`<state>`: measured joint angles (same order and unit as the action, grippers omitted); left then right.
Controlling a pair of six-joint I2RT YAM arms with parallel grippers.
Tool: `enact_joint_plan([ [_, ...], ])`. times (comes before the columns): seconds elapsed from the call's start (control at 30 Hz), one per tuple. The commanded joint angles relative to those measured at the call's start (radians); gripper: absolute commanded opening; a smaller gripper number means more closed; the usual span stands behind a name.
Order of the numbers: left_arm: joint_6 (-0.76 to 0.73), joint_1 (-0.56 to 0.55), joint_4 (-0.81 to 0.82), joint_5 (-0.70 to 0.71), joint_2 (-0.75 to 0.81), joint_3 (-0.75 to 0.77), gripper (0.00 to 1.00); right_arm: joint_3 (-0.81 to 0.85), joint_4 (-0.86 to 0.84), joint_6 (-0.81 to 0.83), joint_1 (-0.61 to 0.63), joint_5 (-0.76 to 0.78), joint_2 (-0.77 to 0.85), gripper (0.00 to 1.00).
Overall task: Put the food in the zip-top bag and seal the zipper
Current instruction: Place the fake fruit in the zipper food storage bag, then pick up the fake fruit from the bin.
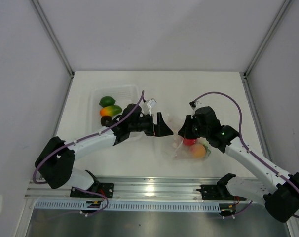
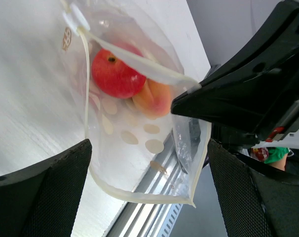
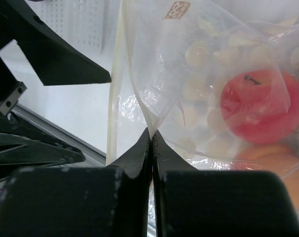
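The transparent zip-top bag (image 1: 181,148) lies between the two arms, with a red fruit (image 1: 189,141) and an orange peach (image 1: 199,151) inside. My right gripper (image 3: 152,132) is shut on a fold of the bag's film near the mouth. The red fruit (image 3: 255,106) and the peach (image 3: 275,165) show through the plastic. My left gripper (image 2: 149,195) stands wide open, and the bag's zipper rim (image 2: 86,94) hangs between its fingers (image 2: 43,197) without being pinched. A green fruit (image 1: 106,101), the mango (image 1: 111,110) and a dark brown piece (image 1: 106,121) lie in the tray.
The white perforated tray (image 1: 127,91) sits at the back left, behind my left arm. A metal rail (image 1: 154,187) runs along the table's near edge. The two grippers are close, almost tip to tip, at the bag's mouth.
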<state>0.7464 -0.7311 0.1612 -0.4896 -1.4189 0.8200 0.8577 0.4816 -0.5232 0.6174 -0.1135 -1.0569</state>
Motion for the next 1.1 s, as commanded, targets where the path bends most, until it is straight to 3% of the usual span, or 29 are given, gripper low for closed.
enact_joint_plan([
  [0.0,-0.077,-0.002,-0.077,0.087,0.064,0.073,0.99,0.032,-0.005,0.002,-0.005,0.005,0.024,0.0],
  [0.17,-0.096,0.042,-0.207,0.184,0.124,0.103,1.0,0.021,-0.006,0.005,-0.005,0.009,0.026,0.0],
  [0.3,-0.072,0.107,-0.304,0.345,0.181,0.107,1.0,0.017,-0.006,0.005,-0.005,0.012,0.023,0.0],
  [0.4,-0.022,0.188,-0.408,0.42,0.21,0.119,1.0,0.015,-0.008,0.005,-0.005,0.012,0.023,0.0],
  [0.53,0.048,0.312,-0.596,0.633,0.196,0.182,1.0,0.012,-0.012,0.003,-0.005,0.011,0.023,0.0],
  [0.73,0.162,0.45,-0.775,0.718,0.143,0.234,1.0,0.01,-0.008,0.006,-0.005,0.011,0.026,0.0],
  [1.07,0.297,0.559,-0.865,0.729,-0.029,0.268,0.99,0.009,-0.005,0.008,-0.005,0.011,0.029,0.0],
])
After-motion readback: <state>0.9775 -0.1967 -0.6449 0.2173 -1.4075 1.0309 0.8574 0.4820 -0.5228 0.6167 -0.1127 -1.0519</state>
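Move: The black avocado lies in the white basket about 32 cm to the left hand's left, 15 cm ahead and some 13 cm below it. The mango sits about 7 cm beyond the avocado and 3 cm to the avocado's right, and the green avocado some 13 cm beyond the black one, almost in line with it. From the right hand, which pinches the bag's rim, the black avocado is about 39 cm left, 15 cm ahead and 14 cm below. Already empty and wide open, the left hand leaves the bag's mouth with a rise of about 2.5 cm, then sweeps some 28 cm left and 11 cm forward to the basket, sinking about 8 cm from its high point, mostly at the end, towards the black avocado. Its wrist swings counter-clockwise by roughly 70 degrees while the fingers tip from pointing right to pointing forward and steeply down, still open, as the right hand stays put with its closed fingers pinching the bag's rim. ##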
